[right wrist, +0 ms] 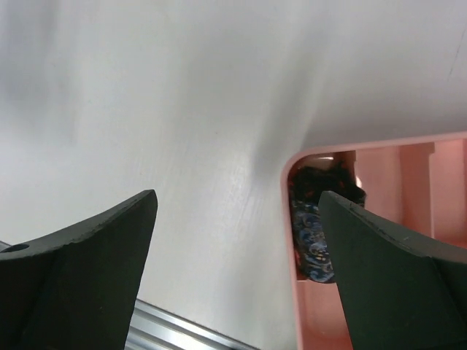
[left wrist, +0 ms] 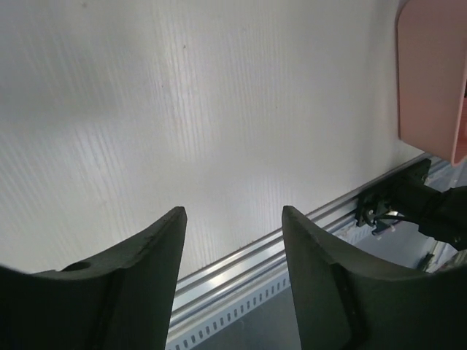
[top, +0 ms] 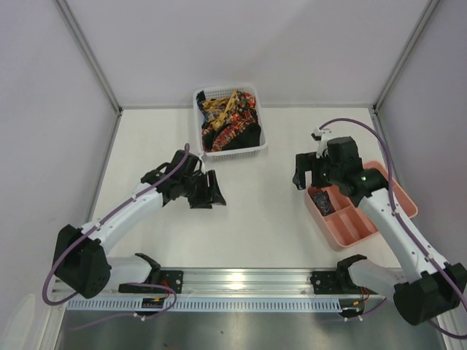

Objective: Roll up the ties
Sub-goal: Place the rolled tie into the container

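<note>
Several patterned red, orange and yellow ties (top: 228, 120) lie heaped in the white basket (top: 232, 152) at the back of the table. A dark rolled tie (top: 322, 200) with blue pattern sits in the far-left compartment of the pink tray (top: 379, 175); the right wrist view shows it as the rolled tie (right wrist: 312, 233) inside the tray's corner (right wrist: 288, 219). My right gripper (top: 300, 179) (right wrist: 237, 200) hovers just left of that corner, open wide and holding nothing. My left gripper (top: 215, 191) (left wrist: 233, 215) is open over bare table, nothing between its fingers.
The aluminium rail (top: 241, 281) runs along the near edge, also visible as the rail (left wrist: 292, 240) in the left wrist view. A corner of the pink tray (left wrist: 430, 73) appears at that view's upper right. White walls enclose the table on three sides.
</note>
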You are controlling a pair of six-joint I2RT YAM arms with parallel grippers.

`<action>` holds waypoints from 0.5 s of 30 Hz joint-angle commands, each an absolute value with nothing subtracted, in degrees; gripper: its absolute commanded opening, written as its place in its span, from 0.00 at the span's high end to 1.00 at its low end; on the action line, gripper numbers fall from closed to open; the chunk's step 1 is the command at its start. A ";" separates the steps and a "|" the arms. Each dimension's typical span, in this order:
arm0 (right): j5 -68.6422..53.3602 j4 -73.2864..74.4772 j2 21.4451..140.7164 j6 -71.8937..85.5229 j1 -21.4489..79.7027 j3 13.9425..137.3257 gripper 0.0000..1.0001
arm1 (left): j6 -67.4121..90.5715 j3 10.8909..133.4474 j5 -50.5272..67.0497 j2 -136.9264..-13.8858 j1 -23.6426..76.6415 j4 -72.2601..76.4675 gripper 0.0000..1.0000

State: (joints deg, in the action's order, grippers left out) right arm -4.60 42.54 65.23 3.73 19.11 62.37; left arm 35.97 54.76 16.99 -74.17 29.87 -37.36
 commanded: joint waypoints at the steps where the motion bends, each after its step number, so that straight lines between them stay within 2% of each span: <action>1: -3.51 29.81 59.43 13.52 20.39 57.23 0.00 | 39.90 50.81 20.47 -69.00 29.53 -33.15 0.37; 4: -4.83 24.44 54.94 20.73 22.14 50.29 0.00 | 41.57 47.29 21.70 -64.27 29.53 -30.25 0.26; 9: 2.97 22.59 47.31 26.97 28.21 42.20 0.00 | 41.92 44.91 19.34 -60.74 29.62 -29.88 0.23; 15: 3.51 22.76 41.31 30.40 28.65 37.62 0.00 | 45.34 39.91 16.87 -55.29 29.62 -26.03 0.20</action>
State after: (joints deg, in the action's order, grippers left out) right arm 0.89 26.55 43.70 26.59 28.36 38.81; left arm 42.13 42.28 18.09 -58.17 29.87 -30.15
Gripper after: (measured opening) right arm 0.995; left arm 0.793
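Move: The rolled tie lies in the container's left compartment, about 3 cm back from the empty right hand, 5 cm to its right and 11 cm below. The middle of the pink container is some 18 cm to that hand's right, 4 cm back and 13 cm below. From the left hand, also empty, the rolled tie is roughly 35 cm to the right, 2 cm back and 6 cm lower, and the white basket of ties about 22 cm ahead, 6 cm right and 6 cm below. Back and to the left goes the right hand, about 5 cm back and 3 cm left, moving out beside the container's left wall; it rises briefly, then sinks to end some 2 cm lower. Its wrist rolls about 20 degrees, the still wide-open fingers swinging up and leftward. The left hand draws back nearly 3 cm, rising slightly, its half-open fingers spreading further and tilting up a little to the right; neither hand touches anything. ##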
